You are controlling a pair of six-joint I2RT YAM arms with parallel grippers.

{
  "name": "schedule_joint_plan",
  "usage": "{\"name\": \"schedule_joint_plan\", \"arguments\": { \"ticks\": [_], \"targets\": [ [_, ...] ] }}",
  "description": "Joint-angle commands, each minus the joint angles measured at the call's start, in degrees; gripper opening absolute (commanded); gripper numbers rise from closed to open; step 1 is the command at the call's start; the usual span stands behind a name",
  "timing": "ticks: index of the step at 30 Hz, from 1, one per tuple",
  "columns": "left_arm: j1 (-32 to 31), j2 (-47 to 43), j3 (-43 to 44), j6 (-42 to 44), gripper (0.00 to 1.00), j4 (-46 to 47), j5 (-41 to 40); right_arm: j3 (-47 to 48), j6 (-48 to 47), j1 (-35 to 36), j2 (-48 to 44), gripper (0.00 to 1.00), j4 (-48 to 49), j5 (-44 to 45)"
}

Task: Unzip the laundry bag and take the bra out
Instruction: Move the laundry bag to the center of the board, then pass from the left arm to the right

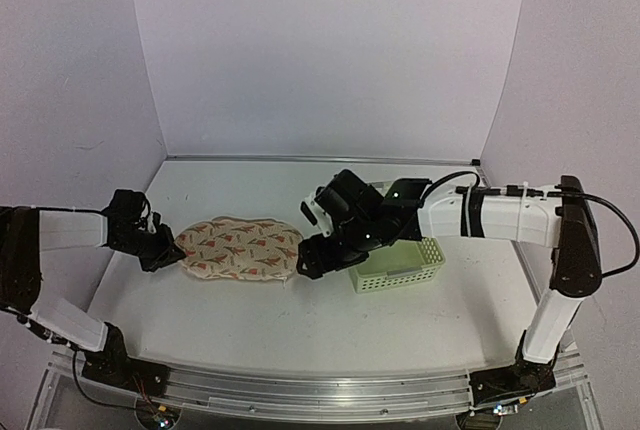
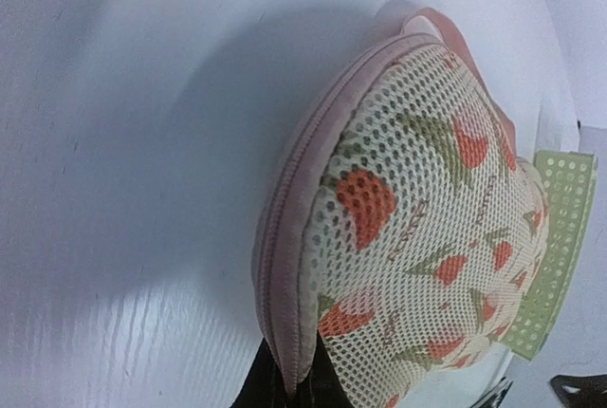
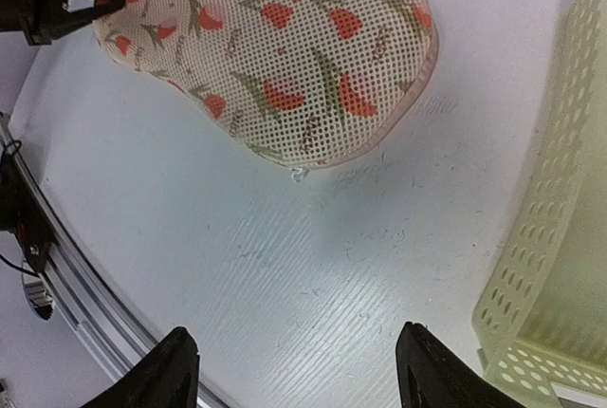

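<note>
The laundry bag [image 1: 242, 248], a cream mesh pouch with red-and-green motifs, lies zipped shut on the table. My left gripper [image 1: 172, 250] is shut on its left end. In the left wrist view the pink zip rim [image 2: 285, 266] is pinched between my dark fingertips [image 2: 327, 384]. My right gripper [image 1: 312, 262] hovers by the bag's right end, open and holding nothing. In the right wrist view its fingertips [image 3: 180, 342] stand wide apart over bare table, short of the bag [image 3: 275, 47] and its small zip pull [image 3: 300, 176]. The bra is hidden.
A pale green perforated plastic basket [image 1: 400, 268] stands just right of the bag, under the right arm, and shows at the right edge of the right wrist view [image 3: 550, 237]. A metal rail [image 1: 300, 390] runs along the table's near edge.
</note>
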Motion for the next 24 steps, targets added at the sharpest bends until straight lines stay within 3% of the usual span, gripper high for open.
{"name": "schedule_joint_plan", "arguments": {
  "ticks": [1,5,9,10,18,24],
  "targets": [
    [-0.8,-10.1,-5.1,-10.5,0.00,1.6,-0.7,-9.0,-3.4,2.5,-4.0,0.74,14.1,2.2],
    [-1.2,-16.8,-9.0,-15.8,0.00,1.5,-2.3,-19.5,-4.9,5.4,-6.4,0.76,27.2,7.8],
    [-1.3,-20.1,-11.0,-18.4,0.00,1.5,-2.7,-32.9,-8.6,8.8,-9.4,0.77,50.6,14.5],
    [-1.4,-20.4,-11.4,-18.8,0.00,1.5,-2.6,-34.6,-8.7,9.0,-9.1,0.77,52.8,15.4],
    [-3.2,-20.5,-12.9,-19.9,0.00,1.4,-2.7,-39.8,-14.4,12.6,-2.1,0.77,71.9,20.8],
    [-7.2,-20.8,-13.6,-21.9,0.00,1.4,-4.0,-37.3,-15.5,13.1,5.6,0.72,77.5,25.2]
  ]
}}
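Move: The left hand already holds the left end of the laundry bag; the bag's middle lies about 20 cm to its right, 3 cm farther out and some 3 cm lower, and the board's centre roughly 45 cm right, level ahead. From the open right hand, the zipper pull is about 9 cm left, 3 cm ahead and 11 cm below; the bag's middle is some 22 cm left, 10 cm ahead; the basket about 26 cm right, 14 cm ahead. Left still pinches the bag, drawing it back 5 cm; right sinks 7 cm and back, tipping its fingers forward. ##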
